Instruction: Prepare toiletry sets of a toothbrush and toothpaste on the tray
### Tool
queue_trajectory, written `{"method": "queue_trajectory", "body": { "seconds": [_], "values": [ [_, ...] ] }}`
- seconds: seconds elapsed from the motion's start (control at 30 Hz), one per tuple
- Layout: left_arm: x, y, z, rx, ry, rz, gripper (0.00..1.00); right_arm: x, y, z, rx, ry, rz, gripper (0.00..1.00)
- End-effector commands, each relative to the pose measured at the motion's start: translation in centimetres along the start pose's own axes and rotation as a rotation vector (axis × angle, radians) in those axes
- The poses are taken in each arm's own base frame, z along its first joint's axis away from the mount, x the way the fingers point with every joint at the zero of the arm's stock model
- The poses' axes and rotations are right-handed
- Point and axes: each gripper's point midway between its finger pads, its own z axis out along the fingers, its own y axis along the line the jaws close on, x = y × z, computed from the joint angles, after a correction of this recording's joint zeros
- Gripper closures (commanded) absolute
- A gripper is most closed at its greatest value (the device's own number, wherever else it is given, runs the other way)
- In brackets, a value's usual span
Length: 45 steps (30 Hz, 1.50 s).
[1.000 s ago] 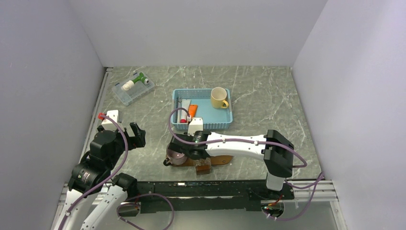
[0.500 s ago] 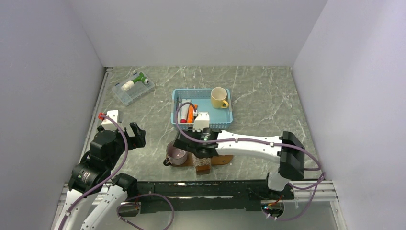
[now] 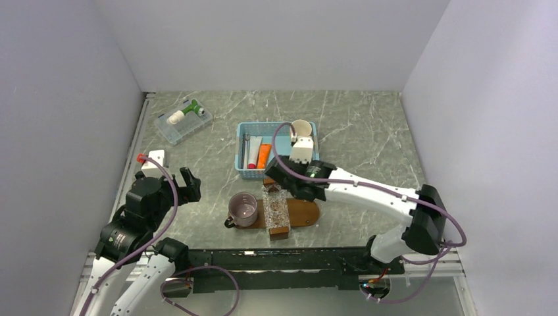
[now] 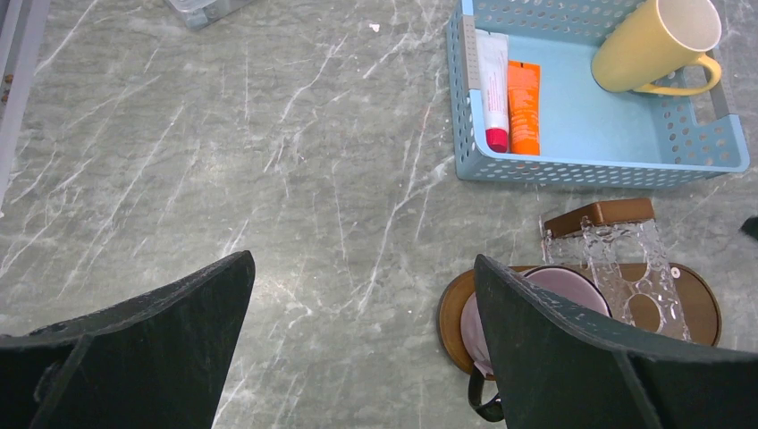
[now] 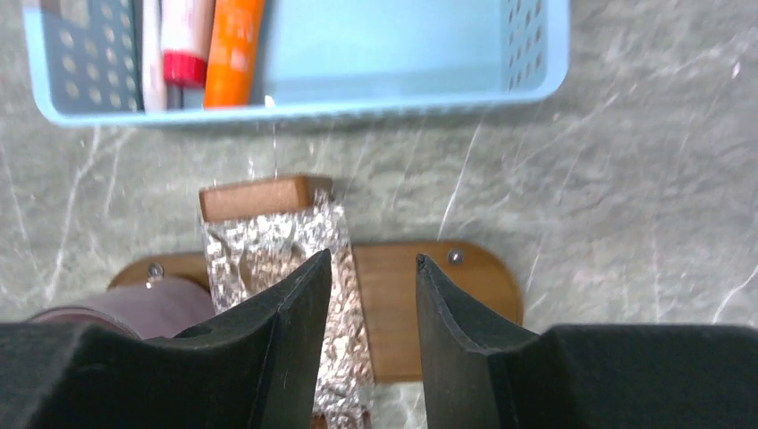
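Note:
The orange toothpaste [image 3: 263,155] [image 4: 524,107] [image 5: 234,49] lies in the light-blue basket [image 3: 309,168] beside a white tube with a red cap [image 4: 492,89]. A thin pale toothbrush [image 4: 467,54] lies along the basket's left wall. The brown wooden tray [image 3: 304,212] [image 4: 697,304] [image 5: 393,295] sits in front of the basket. It carries a mauve cup [image 3: 243,209] and a clear patterned holder [image 3: 276,209] [image 5: 277,250]. My right gripper [image 3: 273,176] [image 5: 373,259] hovers over the tray's far edge, jaws partly apart and empty. My left gripper [image 3: 187,184] [image 4: 362,264] is wide open over bare table at the left.
A yellow mug [image 3: 301,127] [image 4: 657,40] lies at the right end of the basket, partly hidden by my right wrist in the top view. A clear plastic box [image 3: 183,120] with a green and white item stands at the back left. Walls close in three sides.
My right arm has swung right and back from over the cup toward the basket, uncovering the cup and the clear holder. The left arm has not moved.

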Motion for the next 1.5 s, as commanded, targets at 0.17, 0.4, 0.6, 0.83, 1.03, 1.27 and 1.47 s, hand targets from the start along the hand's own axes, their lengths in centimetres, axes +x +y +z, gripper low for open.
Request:
{"method": "queue_trajectory", "body": {
  "seconds": [0.17,0.4,0.6,0.83,1.03,1.27,1.47],
  "values": [
    [-0.5,0.0,0.5,-0.02,-0.007,-0.005,0.01,-8.0,-1.3,1.2,-0.068,-0.101,-0.018,0.58],
    [-0.3,0.0,0.9,-0.024,0.011,0.002,0.0,-12.4,-1.3,3.2,-0.07,-0.14,-0.064,0.58],
    [-0.2,0.1,1.0,-0.03,0.015,0.002,0.01,-14.9,-1.2,6.0,-0.089,-0.136,-0.075,0.56],
    [0.0,0.0,1.3,-0.033,0.032,0.01,0.01,-17.1,-0.8,9.0,-0.093,-0.108,-0.088,0.55],
    [0.1,-0.1,1.5,-0.028,0.043,0.017,0.01,-17.9,-0.3,11.5,-0.103,-0.072,-0.114,0.55],
    [0.3,-0.1,1.7,-0.029,0.055,0.022,0.01,-18.0,0.0,14.3,-0.113,-0.04,-0.125,0.55],
    [0.3,-0.1,1.8,-0.031,0.059,0.022,0.01,-17.5,-0.1,16.7,-0.115,-0.002,-0.141,0.55]
  ]
}}
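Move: The yellow mug, standing in the blue basket, is about 25 cm ahead of the right hand, 5 cm to its right and 6 cm lower. The orange tube lies roughly 12 cm left of that mug and 7 cm nearer. The clear package on the tray is some 4 cm left of the right hand and 1 cm back. From the left hand, the yellow mug is about 27 cm ahead, 37 cm right and 13 cm lower. The right hand, fingers staying part-open, arcs some 22 cm forward over the basket, rising then sinking towards the yellow mug. ##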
